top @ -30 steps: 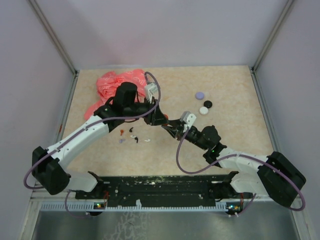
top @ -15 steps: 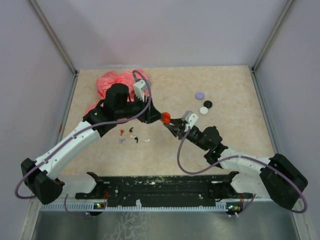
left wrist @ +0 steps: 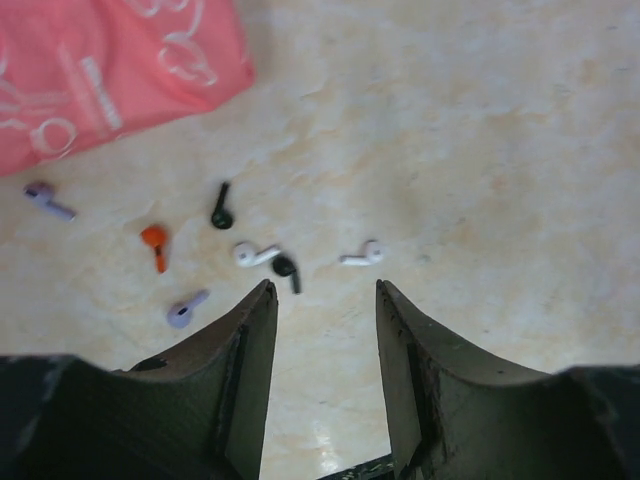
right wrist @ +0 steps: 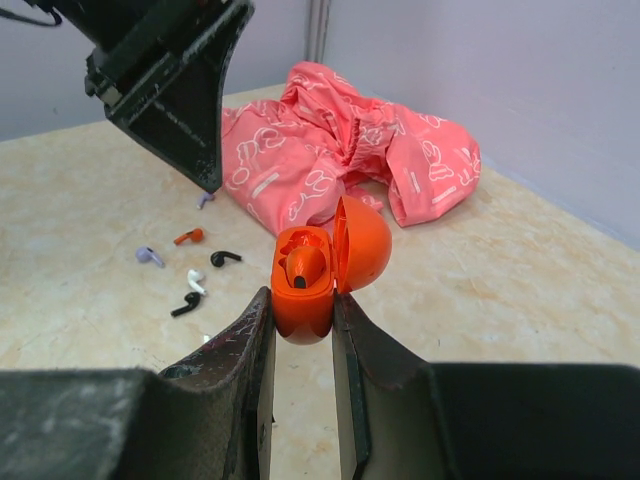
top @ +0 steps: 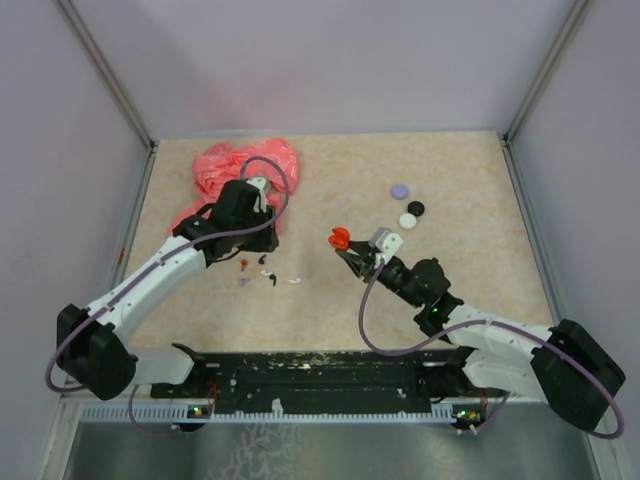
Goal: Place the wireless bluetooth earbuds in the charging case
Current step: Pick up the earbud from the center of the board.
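My right gripper is shut on the orange charging case, held above the table with its lid hinged open. One orange earbud sits in a socket of the case. My left gripper is open and empty, hovering over several loose earbuds on the table: orange, black, white, another black, another white and two pale purple. In the top view the left gripper is left of the case, apart from it.
A pink cloth lies crumpled at the back left, just behind the left wrist. Three small round discs, purple, black and white, lie at the back right. Walls enclose the table on three sides.
The left gripper has opened and drawn back leftward from the case to above the loose earbuds. The right gripper has kept the case, shifting slightly.
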Controlling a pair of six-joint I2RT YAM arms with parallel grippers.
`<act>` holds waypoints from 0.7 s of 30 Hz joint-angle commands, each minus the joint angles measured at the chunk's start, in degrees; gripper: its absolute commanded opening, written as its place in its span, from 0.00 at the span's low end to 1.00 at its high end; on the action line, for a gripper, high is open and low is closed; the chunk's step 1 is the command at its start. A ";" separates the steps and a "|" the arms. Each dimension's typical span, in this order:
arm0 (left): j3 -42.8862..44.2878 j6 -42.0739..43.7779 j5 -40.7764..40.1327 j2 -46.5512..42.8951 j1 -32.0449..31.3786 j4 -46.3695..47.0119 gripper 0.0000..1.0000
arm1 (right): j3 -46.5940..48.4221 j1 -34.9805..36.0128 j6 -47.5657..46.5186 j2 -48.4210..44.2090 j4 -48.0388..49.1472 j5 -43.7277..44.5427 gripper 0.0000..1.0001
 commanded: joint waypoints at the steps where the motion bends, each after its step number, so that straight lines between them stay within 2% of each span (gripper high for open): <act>1: -4.29 -0.82 0.23 1.67 8.04 -4.01 0.50 | -0.43 -0.22 -0.92 -2.20 1.73 1.13 0.00; 8: -4.65 5.00 4.45 9.70 16.99 -5.10 0.50 | -1.02 -0.22 -1.10 -2.88 1.82 1.44 0.00; 21: 3.48 11.89 6.71 26.58 21.14 -6.79 0.45 | -1.50 -0.38 -0.70 -2.84 2.26 1.31 0.00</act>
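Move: The orange earbud left on the board lies about 11 cm to the left hand's left, some 2 cm ahead and about 17 cm below. Around it on the board: the lavender earbud 4 cm behind it, the black earbud 5 cm to its right and 2 cm farther out, the white earbud 6 cm to its right and 1 cm nearer. From the right hand, the orange earbud is roughly 31 cm left, 3 cm ahead and 20 cm below. Towards the orange earbud the empty left hand comes down about 15 cm while swinging some 11 cm left; the sideways part is mostly done early, then it sinks nearly straight. The wrist tips the fingers down by nearly 30 degrees until they point almost vertically, parted on either side of the earbud and still a little above it. ##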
